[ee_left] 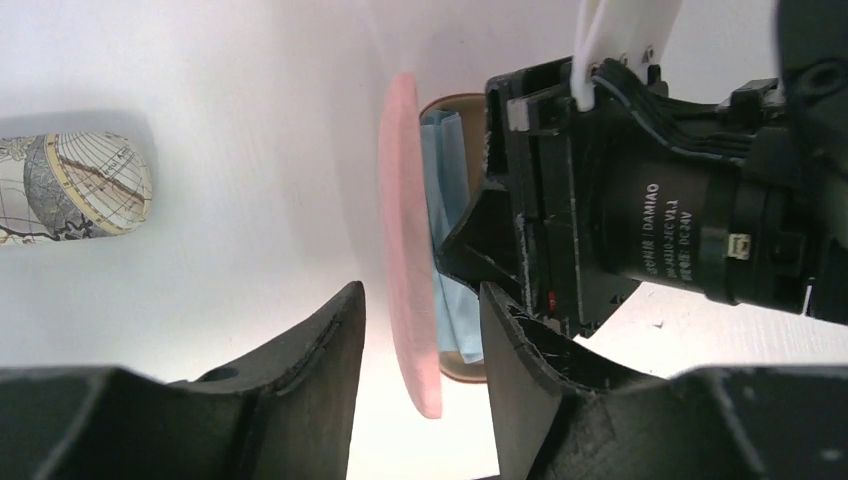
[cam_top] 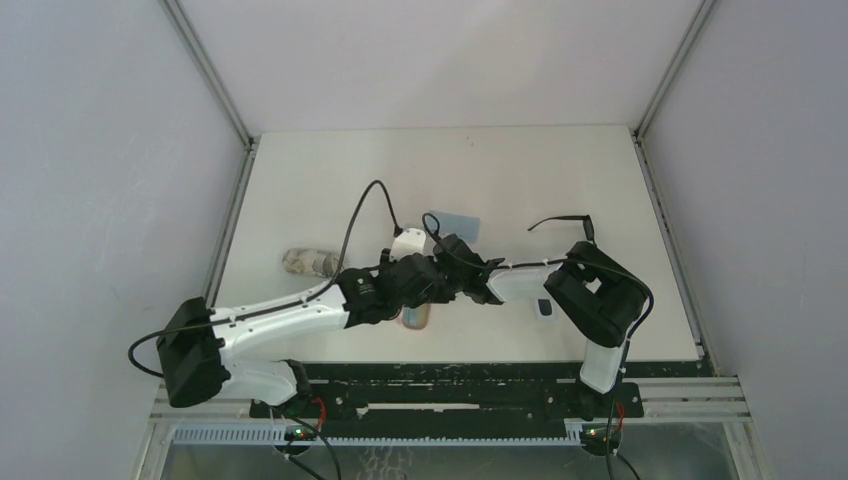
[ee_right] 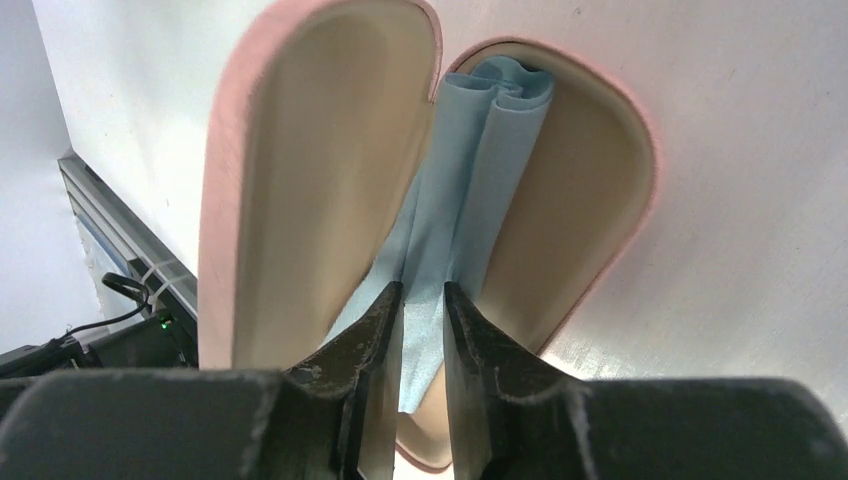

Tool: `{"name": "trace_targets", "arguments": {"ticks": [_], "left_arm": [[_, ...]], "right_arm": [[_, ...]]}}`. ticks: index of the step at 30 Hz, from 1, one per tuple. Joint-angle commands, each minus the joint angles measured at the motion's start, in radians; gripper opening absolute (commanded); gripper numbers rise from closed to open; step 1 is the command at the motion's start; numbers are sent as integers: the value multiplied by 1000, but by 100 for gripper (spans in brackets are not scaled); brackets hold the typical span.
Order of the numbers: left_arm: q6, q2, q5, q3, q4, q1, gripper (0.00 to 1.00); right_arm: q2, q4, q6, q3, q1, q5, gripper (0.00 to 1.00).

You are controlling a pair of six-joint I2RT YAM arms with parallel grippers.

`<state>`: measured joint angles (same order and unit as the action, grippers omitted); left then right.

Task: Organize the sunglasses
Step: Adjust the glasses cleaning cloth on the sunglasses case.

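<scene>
The sunglasses (cam_top: pixel 565 222) lie unfolded on the table, right of centre, away from both grippers. A pink case (cam_top: pixel 415 318) lies open near the front edge under the two wrists. In the left wrist view its raised lid (ee_left: pixel 408 250) stands edge-on between the jaws of my left gripper (ee_left: pixel 420 290), which are open with a gap on each side. My right gripper (ee_right: pixel 422 290) reaches into the case (ee_right: pixel 560 200), its fingers closed narrowly on a fold of the light-blue cloth (ee_right: pixel 470 170) that lies inside.
A grey map-patterned case (cam_top: pixel 308 262) lies shut to the left of the arms. A second light-blue cloth (cam_top: pixel 452 221) lies flat behind the grippers. The right arm's black wrist motor (ee_left: pixel 660 210) fills the space beside the left gripper.
</scene>
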<state>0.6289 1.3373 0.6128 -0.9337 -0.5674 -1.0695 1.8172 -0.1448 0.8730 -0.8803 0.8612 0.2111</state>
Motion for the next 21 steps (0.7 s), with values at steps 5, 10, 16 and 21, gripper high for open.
{"name": "trace_targets", "arguments": {"ticks": [5, 10, 16, 21], "left_arm": [[71, -216, -124, 214, 227, 129, 53], [83, -316, -330, 371, 398, 252, 59], [131, -366, -524, 545, 651, 374, 68], [186, -392, -675, 684, 923, 473, 74]], "right_arm": [[-4, -12, 3, 1, 1, 0, 20], [-9, -18, 4, 9, -4, 2, 20], [-8, -26, 6, 17, -6, 8, 20], [-7, -28, 4, 18, -11, 15, 20]]}}
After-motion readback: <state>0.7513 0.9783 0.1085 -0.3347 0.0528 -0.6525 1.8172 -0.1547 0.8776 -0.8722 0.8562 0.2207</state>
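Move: The case's open lid stands on edge almost straight below the left gripper, roughly 9 cm down and about 1 cm ahead. The folded cloth in the case lies 2 cm to the right of the lid, a little lower. The patterned pouch is some 20 cm to the left and 5 cm ahead of the left gripper; the spare blue cloth is about 13 cm ahead and 9 cm right. From the right gripper the lid is 3 cm left, level ahead and 1 cm higher. Bring the left gripper leftward off the top of the case, about 5 cm across the lid, then sink it some 5 cm beside the lid's outer face. As it goes, roll it about 35 degrees, left side down, so the fingers turn in towards the lid, and open them wider. Keep the right fingertips still, nearly shut on the folded cloth. ##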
